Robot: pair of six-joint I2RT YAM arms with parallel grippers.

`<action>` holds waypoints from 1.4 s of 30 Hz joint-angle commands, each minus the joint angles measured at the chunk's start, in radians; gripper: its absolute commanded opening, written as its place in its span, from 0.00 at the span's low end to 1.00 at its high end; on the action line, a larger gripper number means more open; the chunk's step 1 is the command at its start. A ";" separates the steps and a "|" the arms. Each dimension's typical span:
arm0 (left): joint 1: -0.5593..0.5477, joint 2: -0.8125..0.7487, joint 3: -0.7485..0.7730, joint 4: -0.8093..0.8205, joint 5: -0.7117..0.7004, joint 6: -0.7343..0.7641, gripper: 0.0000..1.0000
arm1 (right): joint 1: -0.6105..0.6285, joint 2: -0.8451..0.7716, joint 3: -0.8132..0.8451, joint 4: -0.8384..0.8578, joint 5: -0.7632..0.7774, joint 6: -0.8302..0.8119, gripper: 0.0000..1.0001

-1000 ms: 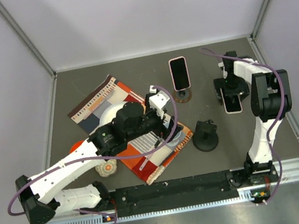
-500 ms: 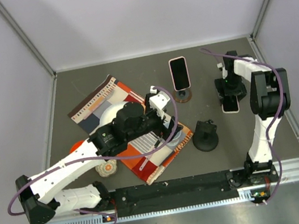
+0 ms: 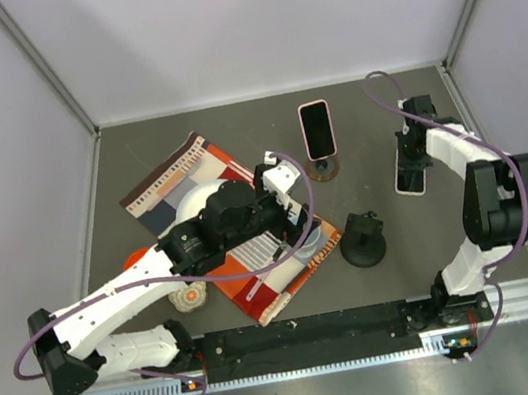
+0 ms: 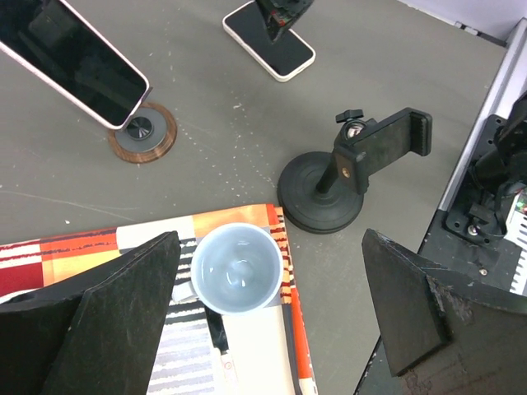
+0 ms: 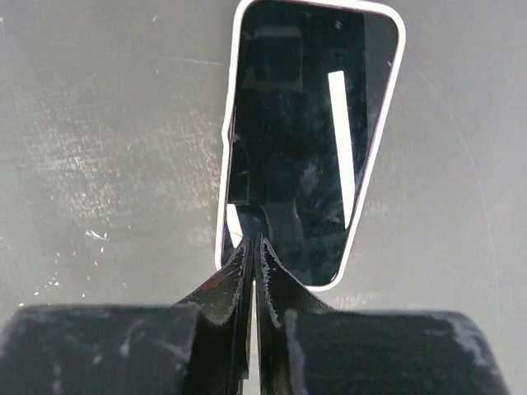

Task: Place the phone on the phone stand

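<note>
The phone (image 3: 410, 176) (image 5: 309, 140) lies flat on the grey table at the right, screen up, in a white case. My right gripper (image 3: 409, 159) (image 5: 253, 244) is shut with nothing between its fingers, its tips over the phone's near left corner. In the left wrist view the same phone (image 4: 276, 49) shows at the top. The black phone stand (image 3: 362, 239) (image 4: 338, 181) stands empty left of and nearer than the phone, its clamp tilted. My left gripper (image 3: 294, 225) (image 4: 272, 321) is open above a white cup (image 4: 236, 267).
A second phone (image 3: 317, 130) in a pink case leans on a round wooden stand (image 4: 142, 134) at the back. A patterned cloth (image 3: 258, 280) under the left arm carries the cup. A small orange-and-white ball (image 3: 187, 295) lies by the left arm. Walls close in the table.
My right gripper went from open around the phone to shut on nothing, and the right arm's elbow swung out to the right. The phone still lies flat. The left arm has not moved.
</note>
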 commanded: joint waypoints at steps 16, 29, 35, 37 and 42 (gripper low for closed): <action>0.009 0.028 -0.001 0.049 0.011 -0.006 0.96 | -0.052 0.224 0.391 -0.310 0.074 0.016 0.99; 0.015 0.014 0.001 0.046 0.040 -0.006 0.96 | -0.093 0.384 0.509 -0.441 -0.023 0.040 0.99; 0.015 0.000 -0.001 0.046 0.051 -0.007 0.96 | -0.093 0.387 0.509 -0.421 -0.049 0.067 0.99; 0.015 -0.004 -0.001 0.043 0.054 -0.007 0.96 | -0.093 0.387 0.513 -0.421 -0.051 0.074 0.99; 0.015 -0.009 -0.001 0.044 0.054 -0.007 0.96 | -0.095 0.395 0.508 -0.416 -0.032 0.086 0.99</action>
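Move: Flat on the table, the loose phone has its middle about 2 cm ahead of the shut right fingers, 2 cm to their right and 5 cm below. The wooden stand already carrying the other phone is some 20 cm to this hand's left and 4 cm farther out; the black clamp stand is about 13 cm left and 16 cm back. From the left hand the loose phone lies roughly 16 cm ahead, 29 cm right and 27 cm below. Swinging up and forward off the loose phone by about 5 cm, the right hand opens its shut fingers wide, then shifts right, draws back and sinks over the phone again. The wrist tips the fingers nearly straight down, some 25 degrees from their highest tilt, with a slight clockwise turn; a small drift left leaves them open, one on each side just above the phone's long edges. ##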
